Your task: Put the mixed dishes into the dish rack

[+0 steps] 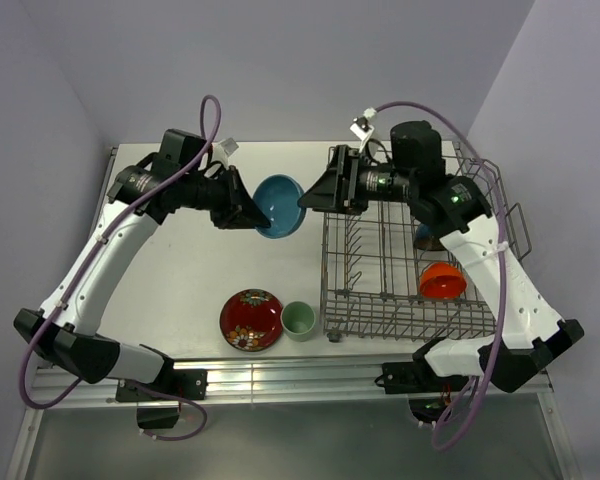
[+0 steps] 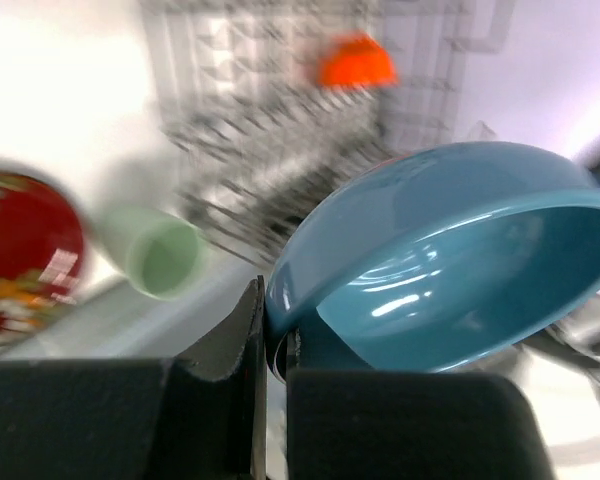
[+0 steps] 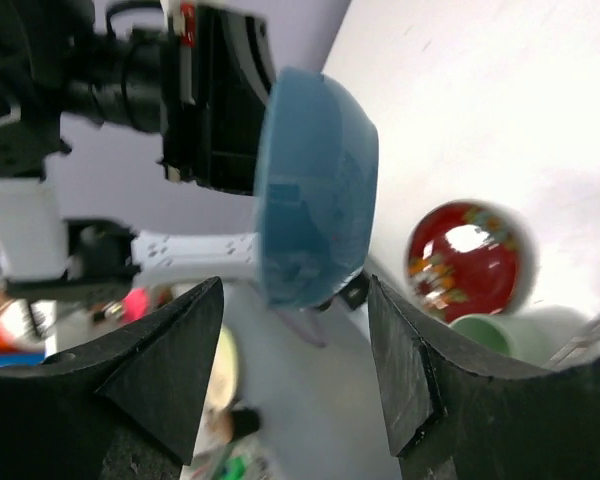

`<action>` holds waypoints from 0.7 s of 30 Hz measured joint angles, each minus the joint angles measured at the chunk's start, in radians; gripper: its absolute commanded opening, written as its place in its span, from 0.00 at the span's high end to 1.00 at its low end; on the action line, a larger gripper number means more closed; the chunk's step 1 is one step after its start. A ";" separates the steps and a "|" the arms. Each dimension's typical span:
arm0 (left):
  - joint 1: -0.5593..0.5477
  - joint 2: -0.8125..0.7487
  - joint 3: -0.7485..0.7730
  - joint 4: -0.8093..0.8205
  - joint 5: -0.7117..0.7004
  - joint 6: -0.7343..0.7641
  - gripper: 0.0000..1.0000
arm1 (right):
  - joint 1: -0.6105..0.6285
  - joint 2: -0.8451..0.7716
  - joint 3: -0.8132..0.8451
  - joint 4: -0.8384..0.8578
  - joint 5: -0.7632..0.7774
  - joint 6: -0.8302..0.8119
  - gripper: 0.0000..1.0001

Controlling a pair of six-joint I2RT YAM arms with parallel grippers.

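My left gripper (image 1: 248,212) is shut on the rim of the blue bowl (image 1: 279,205) and holds it tilted in the air between the arms; the pinch shows in the left wrist view (image 2: 276,340). My right gripper (image 1: 310,198) is open just right of the bowl, its fingers apart on either side of the bowl (image 3: 315,185). The grey wire dish rack (image 1: 405,290) stands at the right with the orange-red bowl (image 1: 442,281) inside. The dark brown bowl (image 1: 426,237) is mostly hidden under the right arm. The red patterned plate (image 1: 251,319) and pale green cup (image 1: 298,320) sit on the table.
The plate and cup lie just left of the rack's near left corner. The table (image 1: 180,270) is white, with walls close on the left, back and right. A metal rail (image 1: 280,380) runs along the near edge.
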 measured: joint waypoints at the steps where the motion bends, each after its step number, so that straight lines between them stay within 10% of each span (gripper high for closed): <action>1: 0.000 -0.004 0.006 -0.007 -0.048 0.018 1.00 | -0.002 0.007 0.042 -0.040 0.034 -0.024 0.33; 12: -0.039 -0.260 -0.224 0.087 -0.641 0.065 1.00 | -0.007 0.021 0.140 -0.201 0.212 0.010 0.34; 21: -0.124 -0.484 -0.529 0.558 -1.066 0.319 1.00 | -0.007 -0.015 -0.074 -0.039 0.213 0.373 0.37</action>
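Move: The blue bowl, already in the left fingers by its edge, has its middle about 5 cm to the left hand's right and 2 cm ahead, roughly level. From the right hand it lies some 7 cm left, 1 cm ahead and slightly lower. About 27 cm below the left hand are the green cup, 7 cm right and 9 cm back, and the red plate, 5 cm left and 9 cm back; the dish rack's middle is some 40 cm right and 8 cm ahead. Leftward, away from the right hand, the left hand carries the blue bowl about 13 cm and some 6 cm forward, dipping 3 cm and coming back up, its wrist swinging counter-clockwise from pointing right to nearly forward. Its fingers keep their pinch. The right hand, open, first eases forward and right, then sinks about 3 cm, turning its fingers some 30 degrees forward and down. ##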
